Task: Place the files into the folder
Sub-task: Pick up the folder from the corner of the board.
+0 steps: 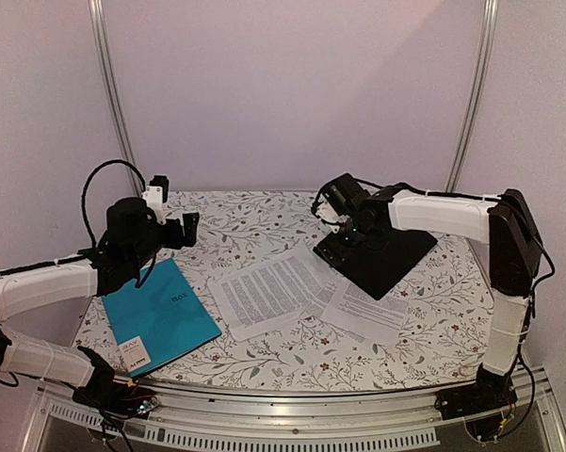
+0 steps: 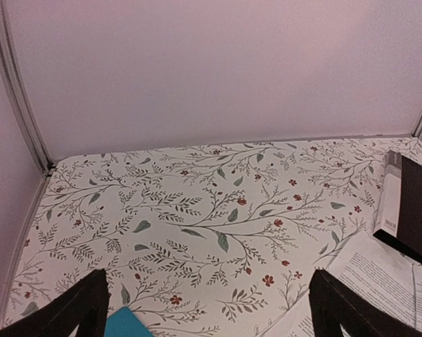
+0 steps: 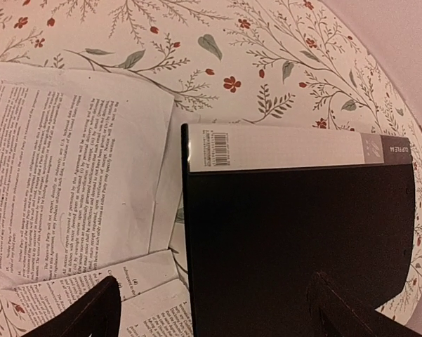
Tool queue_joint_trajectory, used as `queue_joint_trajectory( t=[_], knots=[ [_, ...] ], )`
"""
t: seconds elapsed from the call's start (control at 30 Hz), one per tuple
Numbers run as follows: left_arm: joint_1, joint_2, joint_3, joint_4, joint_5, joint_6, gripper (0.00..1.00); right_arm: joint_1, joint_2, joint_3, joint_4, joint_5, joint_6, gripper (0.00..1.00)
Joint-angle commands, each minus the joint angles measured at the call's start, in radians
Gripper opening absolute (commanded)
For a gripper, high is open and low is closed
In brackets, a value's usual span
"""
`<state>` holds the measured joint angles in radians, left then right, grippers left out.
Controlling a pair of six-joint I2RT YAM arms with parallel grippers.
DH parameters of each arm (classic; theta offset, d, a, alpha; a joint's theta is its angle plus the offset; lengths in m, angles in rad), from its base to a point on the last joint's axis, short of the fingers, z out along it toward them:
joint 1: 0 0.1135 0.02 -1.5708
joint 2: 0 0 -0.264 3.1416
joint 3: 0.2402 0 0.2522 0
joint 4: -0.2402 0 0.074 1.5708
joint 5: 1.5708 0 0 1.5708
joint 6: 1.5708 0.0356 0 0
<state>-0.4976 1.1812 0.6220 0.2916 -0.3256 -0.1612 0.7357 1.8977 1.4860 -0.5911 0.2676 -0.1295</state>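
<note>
The black folder [image 1: 381, 254] lies shut and flat on the right half of the table, its pale spine label [image 3: 295, 147] facing the back. The files [image 1: 268, 294], white printed sheets, lie fanned beside it, and one sheet [image 1: 365, 311] is partly tucked under its near corner. My right gripper [image 1: 335, 211] hovers open over the folder's [image 3: 295, 232] far-left edge, one finger above the files [image 3: 63, 175] and the other above the cover. My left gripper [image 1: 190, 229] is open and empty over bare tablecloth at the left. In the left wrist view the files [image 2: 379, 281] and the folder [image 2: 416, 210] show at the right.
A teal-blue folder [image 1: 160, 315] lies at the near left under the left arm, and its corner [image 2: 126, 324] shows between the left fingers. A pink back wall with metal rails [image 1: 113, 94] closes off the floral tablecloth [image 1: 254, 221].
</note>
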Motion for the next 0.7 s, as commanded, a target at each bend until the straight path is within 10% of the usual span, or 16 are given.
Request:
queue_joint_trajectory(
  t=[0.0, 0.67],
  knots=[
    [-0.013, -0.023, -0.012, -0.027, -0.001, 0.000, 1.00, 0.036, 0.132, 0.127, -0.127, 0.038, -0.006, 0.89],
    [-0.016, -0.021, -0.018, -0.027, 0.007, -0.013, 1.00, 0.040, 0.354, 0.300, -0.239, 0.219, -0.019, 0.66]
  ],
)
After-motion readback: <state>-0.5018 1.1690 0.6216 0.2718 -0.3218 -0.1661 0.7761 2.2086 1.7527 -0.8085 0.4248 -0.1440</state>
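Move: The black folder's middle lies about 13 cm to the right hand's right, 9 cm ahead and 9 cm below; its near-left edge is almost beneath the fingers. From that hand, the large printed sheet is centred some 13 cm left and 7 cm back, the small sheet about 9 cm right and 15 cm back, both 10 cm below. From the idle left hand, the folder is roughly 41 cm right, 12 cm ahead and 19 cm below. Lower the right gripper about 6.5 cm towards the black folder's near-left edge by its barcode corner, quickly at first, then easing off. Let it swing some 2 cm left early, then come most of the way back, while the hand's left side dips about 15 degrees. Partly narrow the wide-open fingers, so that they end astride that edge without clamping it. ##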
